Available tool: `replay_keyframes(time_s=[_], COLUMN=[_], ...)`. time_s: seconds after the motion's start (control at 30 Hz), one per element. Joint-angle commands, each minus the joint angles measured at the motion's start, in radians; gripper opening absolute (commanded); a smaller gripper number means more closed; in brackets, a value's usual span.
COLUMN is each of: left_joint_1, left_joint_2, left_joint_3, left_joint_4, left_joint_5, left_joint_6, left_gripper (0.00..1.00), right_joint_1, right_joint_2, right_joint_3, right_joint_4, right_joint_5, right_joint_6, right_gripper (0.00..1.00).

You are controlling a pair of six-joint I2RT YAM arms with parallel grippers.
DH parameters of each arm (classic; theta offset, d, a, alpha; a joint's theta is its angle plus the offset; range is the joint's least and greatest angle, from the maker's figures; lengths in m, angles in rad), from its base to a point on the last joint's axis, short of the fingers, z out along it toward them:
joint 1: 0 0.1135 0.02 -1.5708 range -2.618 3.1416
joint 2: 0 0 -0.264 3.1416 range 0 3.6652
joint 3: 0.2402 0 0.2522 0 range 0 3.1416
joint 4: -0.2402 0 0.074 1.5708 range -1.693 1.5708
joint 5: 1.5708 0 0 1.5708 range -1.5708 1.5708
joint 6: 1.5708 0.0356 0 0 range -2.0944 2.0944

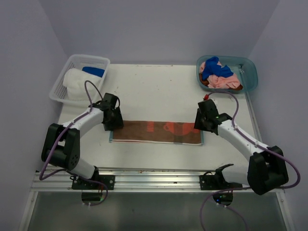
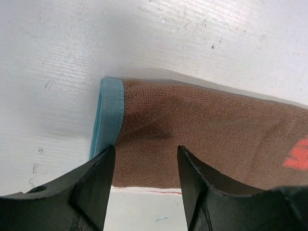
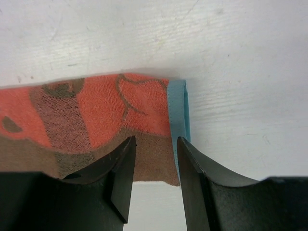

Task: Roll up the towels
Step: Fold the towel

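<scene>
A brown towel [image 1: 156, 132] with orange pattern and teal end trim lies flat as a long strip in the middle of the table. My left gripper [image 1: 114, 126] is over its left end, open; in the left wrist view the fingertips [image 2: 108, 156] straddle the brown cloth [image 2: 202, 130] beside the teal hem [image 2: 109, 115]. My right gripper [image 1: 198, 127] is over the right end, open; in the right wrist view the cloth [image 3: 96, 110] and its teal hem [image 3: 178, 106] lie under the gripper [image 3: 156, 139]. Nothing is pinched in either.
A white mesh basket [image 1: 89, 57] at the back left holds white towels [image 1: 77, 84] and a blue one [image 1: 94, 71]. A teal tub [image 1: 250, 72] at the back right holds loose blue [image 1: 211, 67] and pink towels [image 1: 224, 82]. A metal rail [image 1: 154, 175] runs along the near edge.
</scene>
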Motion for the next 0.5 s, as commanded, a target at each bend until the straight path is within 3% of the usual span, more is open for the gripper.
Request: replay_keyframes(time_s=[0.0,0.3,0.47], left_joint_1=[0.015,0.078,0.108], left_joint_2=[-0.025,-0.064,-0.073], left_joint_3=[0.034,0.008,-0.028], left_joint_4=[0.0,-0.008,0.004], left_joint_5=[-0.007,0.009,0.027], left_joint_6=[0.03,0.051,0.051], left_gripper=[0.58,0.58,0.58], right_joint_1=[-0.046,-0.192,-0.192], right_joint_2=[-0.052,0.057,0.13], right_joint_3=[-0.022,-0.108,-0.113], right_joint_4=[0.015,0.124,0.143], right_joint_5=[-0.008,-0.24,-0.243], right_joint_6=[0.012,0.01,0.022], right_gripper=[0.44,0.43,0.39])
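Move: The towel's right teal hem lies about 3 cm right of the right hand and some 5 cm below, level in reach; the teal basket stands roughly 22 cm ahead and 11 cm right of that hand. The towel's left teal hem is about 3 cm left, 1 cm ahead and 2 cm below the left hand, the white basket some 20 cm ahead and 14 cm left of it. Right hand sinks about 5 cm and rightwards astride its open towel hem; left hand moves 3 cm left. ##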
